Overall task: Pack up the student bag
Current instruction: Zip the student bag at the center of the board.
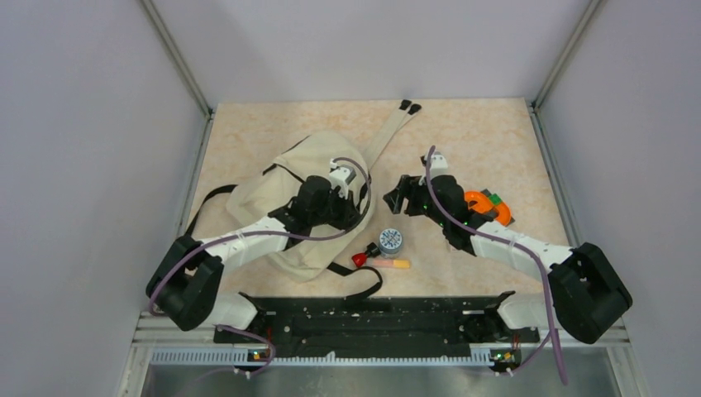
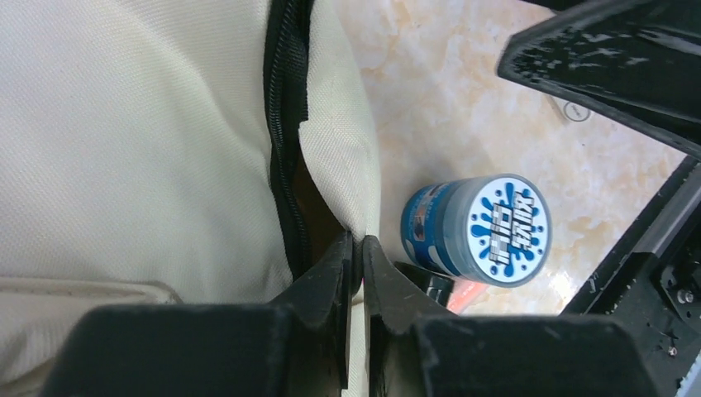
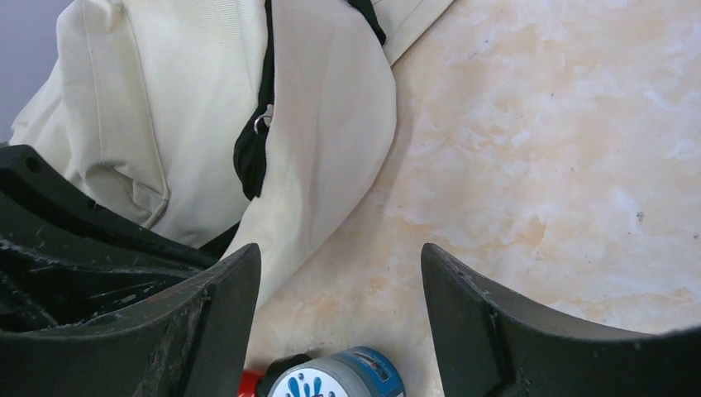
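Observation:
The student bag [image 1: 281, 198] is a cream canvas backpack lying left of centre, its shoulder straps [image 1: 388, 132] stretched toward the back. My left gripper [image 1: 354, 207] is at the bag's right edge. In the left wrist view it [image 2: 357, 244] is shut on the cream flap [image 2: 339, 157] beside the black zipper [image 2: 285, 124], where the opening gapes slightly. My right gripper [image 1: 398, 197] hovers open just right of the bag [image 3: 331, 107]. In its wrist view the gripper [image 3: 340, 256] has bare table, the bag's edge and part of a blue jar between its fingers.
A blue jar with a white splash-print lid [image 1: 391, 241] [image 2: 484, 231] [image 3: 335, 376] stands upright by the bag's near right corner. A red-and-black marker [image 1: 361, 259] and an orange pen [image 1: 393, 264] lie beside it. An orange-and-green item [image 1: 486, 205] sits behind the right arm.

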Robot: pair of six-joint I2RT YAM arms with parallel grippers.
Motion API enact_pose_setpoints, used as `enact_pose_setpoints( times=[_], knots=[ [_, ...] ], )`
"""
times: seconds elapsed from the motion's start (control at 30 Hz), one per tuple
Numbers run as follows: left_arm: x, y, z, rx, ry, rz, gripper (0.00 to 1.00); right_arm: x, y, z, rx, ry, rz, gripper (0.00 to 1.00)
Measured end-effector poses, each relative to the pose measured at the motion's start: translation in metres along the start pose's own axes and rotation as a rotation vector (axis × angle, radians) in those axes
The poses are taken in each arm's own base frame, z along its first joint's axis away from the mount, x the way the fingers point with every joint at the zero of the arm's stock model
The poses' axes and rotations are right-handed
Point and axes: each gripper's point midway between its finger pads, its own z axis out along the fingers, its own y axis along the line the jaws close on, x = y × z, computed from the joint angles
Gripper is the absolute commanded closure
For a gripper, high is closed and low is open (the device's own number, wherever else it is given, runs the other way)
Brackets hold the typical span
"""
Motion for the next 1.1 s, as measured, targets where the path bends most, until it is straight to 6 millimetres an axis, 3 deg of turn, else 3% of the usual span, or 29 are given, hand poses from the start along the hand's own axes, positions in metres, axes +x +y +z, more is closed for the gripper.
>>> enact_pose_setpoints(
  times=[0.43,0.73,0.93,1.1],
  knots=[
    [0.005,-0.016,-0.016,-0.085,-0.102,0.179,0.91,0.004,0.007,0.004,-0.035,0.015,-0.008,0.35],
    [0.01,-0.019,-0.013,-0.183,-0.11,0.306,0.94,0.001,0.046,0.02,-0.11,0.028,-0.006,0.47],
    [0.011,-0.019,-0.012,-0.212,-0.106,0.333,0.94,-0.004,0.051,0.041,-0.085,0.05,0.02,0.57],
    [0.011,-0.018,-0.012,-0.216,-0.107,0.334,0.94,0.0,0.047,0.048,-0.057,0.065,0.031,0.65]
  ],
)
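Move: The zip pull on the student bag lies about 8 cm to the right gripper's left, 4 cm ahead and roughly 3 cm below its open fingers. The blue jar stands some 8 cm back from that gripper, level sideways and 8 cm lower. From the left gripper, already pinching the bag edge by the open zip end, the pull is about 8 cm ahead and 2 cm right, near its height; the red-and-black item is 8 cm back, 1 cm right, 7 cm below. Keep the left gripper pinched on the bag edge and draw it back about 2.5 cm, with a slight early lift, then swing the wrist some 25 degrees so its fingers point more forward. Then bring the right gripper about 6 cm left and 2 cm forward to the zip pull, closing its fingers roughly halfway as they arrive around the pull's tab. ##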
